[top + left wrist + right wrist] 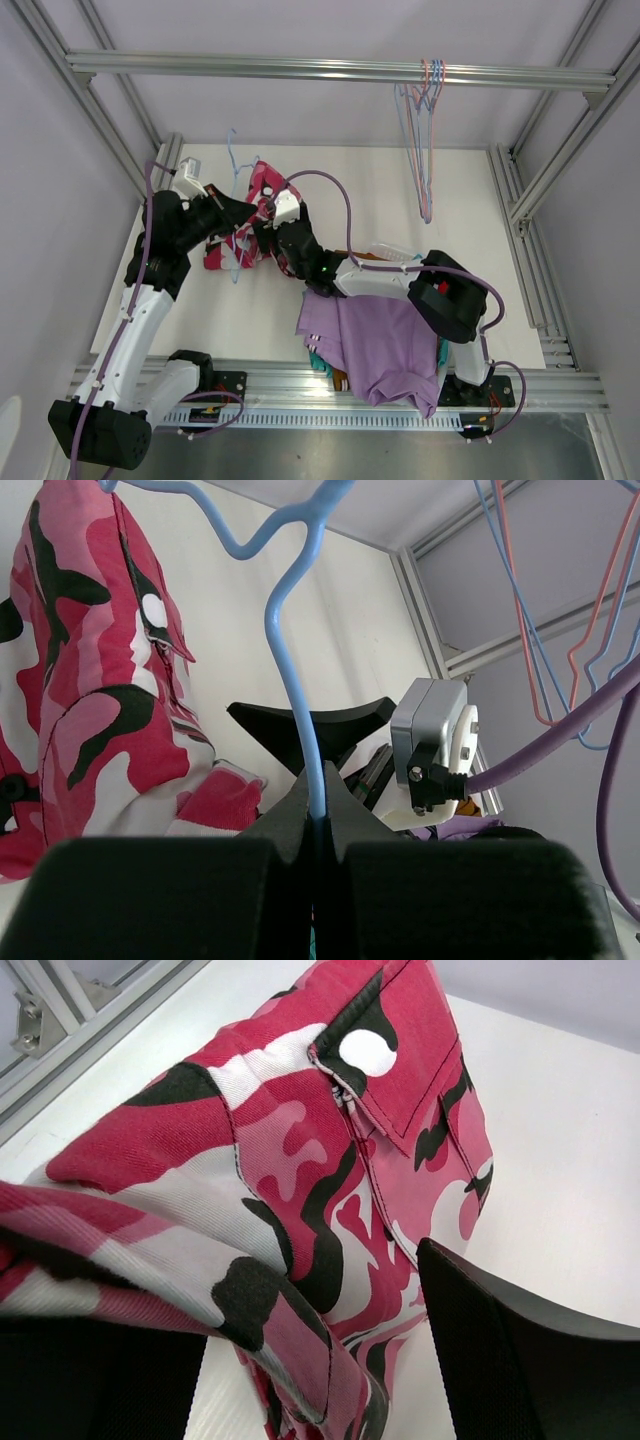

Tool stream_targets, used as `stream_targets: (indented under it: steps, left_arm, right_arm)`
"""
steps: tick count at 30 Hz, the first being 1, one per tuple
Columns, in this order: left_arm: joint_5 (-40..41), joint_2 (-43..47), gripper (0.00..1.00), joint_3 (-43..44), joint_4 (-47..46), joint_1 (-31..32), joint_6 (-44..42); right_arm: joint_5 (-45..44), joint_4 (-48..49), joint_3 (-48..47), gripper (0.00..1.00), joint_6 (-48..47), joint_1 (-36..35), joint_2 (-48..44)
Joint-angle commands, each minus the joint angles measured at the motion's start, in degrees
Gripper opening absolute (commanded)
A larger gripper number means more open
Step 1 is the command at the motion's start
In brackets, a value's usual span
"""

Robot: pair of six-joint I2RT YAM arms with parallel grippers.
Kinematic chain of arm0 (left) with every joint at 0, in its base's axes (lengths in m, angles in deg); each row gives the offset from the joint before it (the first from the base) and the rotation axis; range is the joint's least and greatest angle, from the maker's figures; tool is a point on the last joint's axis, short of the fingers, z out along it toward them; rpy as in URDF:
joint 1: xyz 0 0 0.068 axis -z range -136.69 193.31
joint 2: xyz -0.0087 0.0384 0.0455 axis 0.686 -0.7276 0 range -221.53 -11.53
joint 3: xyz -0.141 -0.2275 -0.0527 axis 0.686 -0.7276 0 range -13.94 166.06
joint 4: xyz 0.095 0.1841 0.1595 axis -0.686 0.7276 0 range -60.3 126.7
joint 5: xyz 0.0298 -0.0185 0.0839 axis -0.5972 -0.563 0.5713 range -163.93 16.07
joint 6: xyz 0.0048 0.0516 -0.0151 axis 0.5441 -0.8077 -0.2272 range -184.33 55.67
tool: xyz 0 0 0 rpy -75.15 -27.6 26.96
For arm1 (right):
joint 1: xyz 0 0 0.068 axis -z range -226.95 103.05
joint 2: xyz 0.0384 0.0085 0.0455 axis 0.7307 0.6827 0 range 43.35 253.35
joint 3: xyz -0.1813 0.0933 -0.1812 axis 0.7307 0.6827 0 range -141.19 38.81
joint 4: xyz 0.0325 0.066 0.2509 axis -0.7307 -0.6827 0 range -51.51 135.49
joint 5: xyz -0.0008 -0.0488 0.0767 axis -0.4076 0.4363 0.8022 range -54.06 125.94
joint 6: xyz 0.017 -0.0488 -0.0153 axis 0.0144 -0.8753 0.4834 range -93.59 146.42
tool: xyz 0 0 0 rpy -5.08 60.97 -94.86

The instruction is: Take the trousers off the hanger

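The pink-white-black camouflage trousers (258,190) hang above the white table from a light blue wire hanger (232,165). My left gripper (230,213) is shut on the hanger's wire (290,630), which runs up from between its pads (315,805); the trousers (90,680) hang to its left. My right gripper (310,1360) is open, its black fingers (520,1350) wide apart on either side of a fold of the trousers (300,1160), not pinching it. In the top view the right gripper (268,222) sits right beside the left one.
Lilac trousers (380,335) top a pile at the table's near edge, with teal (318,362) and rust-brown (340,378) cloth showing beneath. Several empty wire hangers (425,130) hang from the rail at the back right. Aluminium frame posts stand around the table.
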Motion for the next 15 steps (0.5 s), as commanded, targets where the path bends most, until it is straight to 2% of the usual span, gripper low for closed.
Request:
stream_targets:
  steps: [1,3,4,7,12,15]
  left_arm:
    - [-1.7,0.8,0.01,0.1,-5.8,-0.3,-0.6]
    - [-1.7,0.9,0.01,0.0,-5.8,-0.3,-0.5]
    - [-1.7,0.9,0.00,0.1,-5.8,-0.3,-0.5]
    - [-1.7,0.8,0.01,0.0,-5.9,-0.3,-0.5]
    - [-1.7,0.7,0.01,0.0,-5.8,-0.3,-0.5]
    - [-1.6,0.8,0.00,0.1,-5.8,-0.3,-0.5]
  right_arm:
    - [-3.3,6.3,-2.2,0.81,1.1,0.5,0.4]
    - [-3.3,7.0,-1.3,0.79,2.1,0.5,0.3]
    - [-3.0,8.1,-1.0,0.73,2.4,0.5,0.3]
    - [-1.9,9.5,0.3,0.67,4.0,0.6,-0.2]
    - [3.0,10.6,1.2,0.59,7.4,1.2,-1.3]
    - [4.9,10.5,1.1,0.42,9.7,1.7,-1.7]
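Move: The camo trousers' loose fold already lies between my open right fingers, its middle only some 2 cm ahead of that hand and 1 cm to its left, at pad height. The blue hanger's middle is roughly 6 cm to my right hand's left, level fore-and-aft and 5 cm higher; the purple trousers lie about 25 cm back, 25 cm right and 13 cm below. From my left hand the fold is about 3 cm ahead, 5 cm right and 12 cm below. I close my right fingers from wide open to about half open around the camo fold, still closing at the end. Meanwhile that hand edges about 1 cm left towards the hanger and slightly up, rolling some 8 degrees so its left side rises. My left hand stays still and keeps the hanger wire pinched shut. ##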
